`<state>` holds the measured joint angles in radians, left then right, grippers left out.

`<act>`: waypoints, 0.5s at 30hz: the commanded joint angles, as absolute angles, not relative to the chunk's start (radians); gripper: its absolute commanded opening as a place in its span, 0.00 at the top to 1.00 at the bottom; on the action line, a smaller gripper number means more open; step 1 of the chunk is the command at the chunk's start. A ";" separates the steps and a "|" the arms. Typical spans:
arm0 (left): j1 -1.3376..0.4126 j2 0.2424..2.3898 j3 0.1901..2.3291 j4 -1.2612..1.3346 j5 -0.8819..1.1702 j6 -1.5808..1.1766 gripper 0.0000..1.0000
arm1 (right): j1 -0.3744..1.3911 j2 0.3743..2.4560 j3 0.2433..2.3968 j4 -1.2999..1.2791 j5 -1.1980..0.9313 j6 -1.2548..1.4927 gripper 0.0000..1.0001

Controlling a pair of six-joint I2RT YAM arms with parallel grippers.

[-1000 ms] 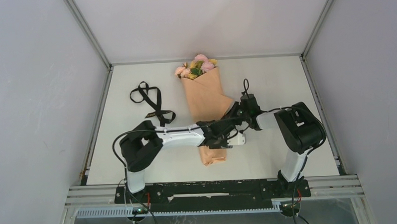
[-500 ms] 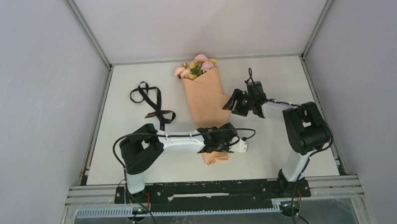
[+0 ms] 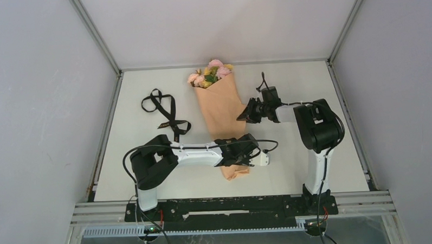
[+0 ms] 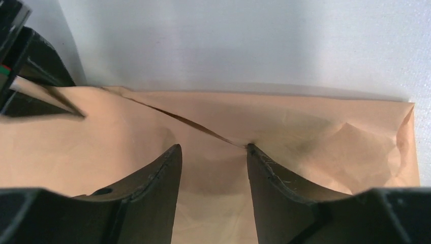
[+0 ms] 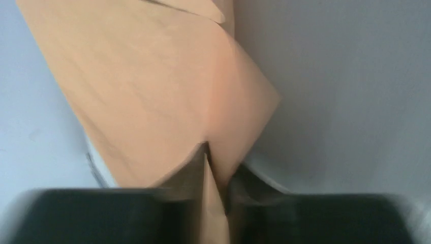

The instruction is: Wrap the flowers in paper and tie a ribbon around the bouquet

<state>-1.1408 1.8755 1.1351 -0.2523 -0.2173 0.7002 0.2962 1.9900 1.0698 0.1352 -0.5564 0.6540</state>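
Note:
The bouquet lies lengthwise on the table, a peach-orange cone of paper with the pink and yellow flowers at its far end. My left gripper reaches across its narrow lower part. In the left wrist view its jaws stand apart, tips pressed down on the paper. My right gripper is at the cone's right edge. A corner flap of paper runs between its nearly closed jaws; that view is blurred. The black ribbon lies looped to the left, untouched.
Grey walls with metal posts enclose the white table on three sides. The arms' base rail runs along the near edge. A black cable loops up behind the right wrist.
My right gripper opened, shifted slightly back, then came in again on the paper's right flap. The flap now lies closer to the cone. The left gripper held still.

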 commanded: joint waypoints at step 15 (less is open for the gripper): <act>-0.519 1.586 1.388 -0.797 0.120 0.424 0.18 | 0.312 1.934 0.974 0.164 -0.573 0.692 1.00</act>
<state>-0.7246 1.6695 1.3769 -0.7017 0.0944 0.5148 0.2962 1.9877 0.9874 0.1822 -0.5987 0.7052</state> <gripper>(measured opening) 0.833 0.006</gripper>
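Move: The black ribbon lies about 23 cm to the left of the left hand and some 16 cm ahead, roughly 2 cm lower. From that same hand, the flower heads are about 31 cm ahead and 9 cm left, some 1 cm higher. The paper's loose right edge is right at the right hand's closing fingers, about 1 cm left and 1 cm below, with the flower heads 17 cm ahead and 9 cm left, about 1 cm higher. The paper's loose right edge gets pinched as the right fingers shut fully, dipping about 1.5 cm, and is then drawn back some 2.5 cm. Meanwhile the left hand lifts off the lower part of the wrap and sweeps up and left with some forward, about 16 cm in all and gathering speed, towards the ribbon, turning counter-clockwise and opening its fingers wider. ##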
